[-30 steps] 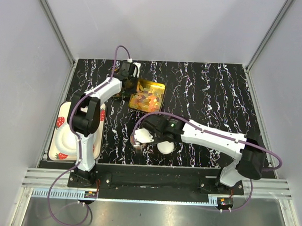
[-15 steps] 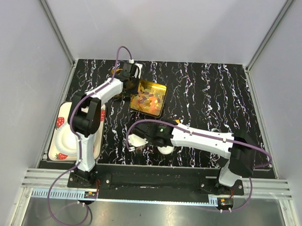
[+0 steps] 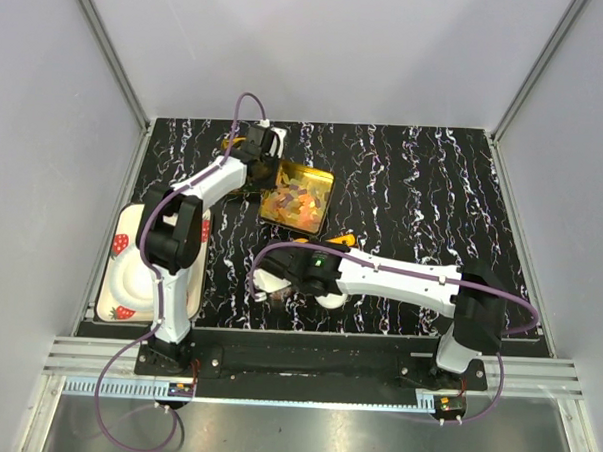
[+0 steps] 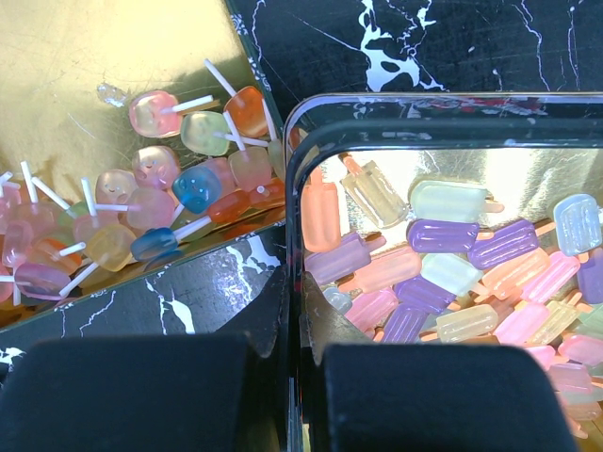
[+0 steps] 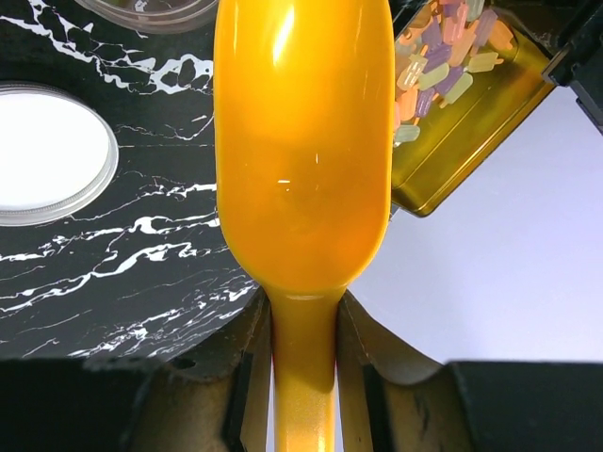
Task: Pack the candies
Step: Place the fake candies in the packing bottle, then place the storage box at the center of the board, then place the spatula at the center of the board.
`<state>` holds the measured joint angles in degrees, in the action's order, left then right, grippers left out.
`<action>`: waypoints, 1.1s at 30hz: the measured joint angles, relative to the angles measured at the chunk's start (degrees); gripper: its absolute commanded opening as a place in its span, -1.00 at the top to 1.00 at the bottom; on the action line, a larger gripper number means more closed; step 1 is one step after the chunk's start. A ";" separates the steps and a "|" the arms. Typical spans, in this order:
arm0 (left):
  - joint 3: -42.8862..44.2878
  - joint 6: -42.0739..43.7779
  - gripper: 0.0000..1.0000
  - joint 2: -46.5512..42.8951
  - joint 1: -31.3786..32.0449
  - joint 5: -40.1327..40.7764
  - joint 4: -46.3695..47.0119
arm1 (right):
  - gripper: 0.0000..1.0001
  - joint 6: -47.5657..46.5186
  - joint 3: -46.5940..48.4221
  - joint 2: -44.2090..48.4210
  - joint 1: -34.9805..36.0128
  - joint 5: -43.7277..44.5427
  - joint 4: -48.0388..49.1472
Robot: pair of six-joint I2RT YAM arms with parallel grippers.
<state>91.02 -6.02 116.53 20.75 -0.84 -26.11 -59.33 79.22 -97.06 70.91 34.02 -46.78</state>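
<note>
The candies (image 4: pixel 452 273) are pastel popsicle-shaped pieces that fill a square gold tin (image 3: pixel 326 192). My left gripper (image 4: pixel 300 292) is shut on this tin's left wall (image 4: pixel 300 169), with one finger inside and one outside. In the right wrist view the tin (image 5: pixel 443 160) looks tipped. A second gold tin (image 4: pixel 104 47) to the left holds lollipop-shaped candies (image 4: pixel 170 188). My right gripper (image 5: pixel 301 320) is shut on the handle of a yellow-orange scoop (image 5: pixel 301 141). The scoop's bowl points left, across the front of the tin, and shows no candy. From above, the scoop (image 3: pixel 344 239) sits just in front of the tin.
A white round lid (image 5: pixel 42 155) lies on the black marbled table in front of the scoop, and a clear rim (image 5: pixel 151 9) shows beyond it. A white strawberry-print tray (image 3: pixel 120 248) rests at the table's left edge.
My right arm has moved slightly left, so the scoop now shows in front of the tin. The left gripper and its tin have shifted slightly to the right.
</note>
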 measured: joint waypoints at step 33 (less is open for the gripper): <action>19.61 -5.18 1.00 15.30 4.59 1.27 -9.42 | 1.00 35.21 -12.85 12.61 -53.09 -21.07 21.09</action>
<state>110.63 -11.20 131.83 25.34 0.43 -35.53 -24.12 66.37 -84.44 17.82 12.95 -25.69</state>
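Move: The right hand holds the yellow scoop; the candy bottle stands roughly 5 cm to its left, 4 cm back and 12 cm below, the white lid 7 cm right, 3 cm back and 16 cm below. Bare table, where the hand heads, is about 15 cm ahead, 24 cm right and 17 cm down. The left hand pinches the popsicle box's left wall, its middle some 6 cm right and 2 cm back, slightly below; the lollipop box is 8 cm left, 3 cm ahead, 5 cm below. Swinging right and forward in a quick arc, the right hand carries the scoop away from the bottle, about 24 cm right and 14 cm out, rising some 10 cm and sinking back as it rolls some 80 degrees clockwise, grip kept. The left hand, still pinching the wall, takes the popsicle box right about 5 cm and 3 cm down, easing back first, then slightly forward. ##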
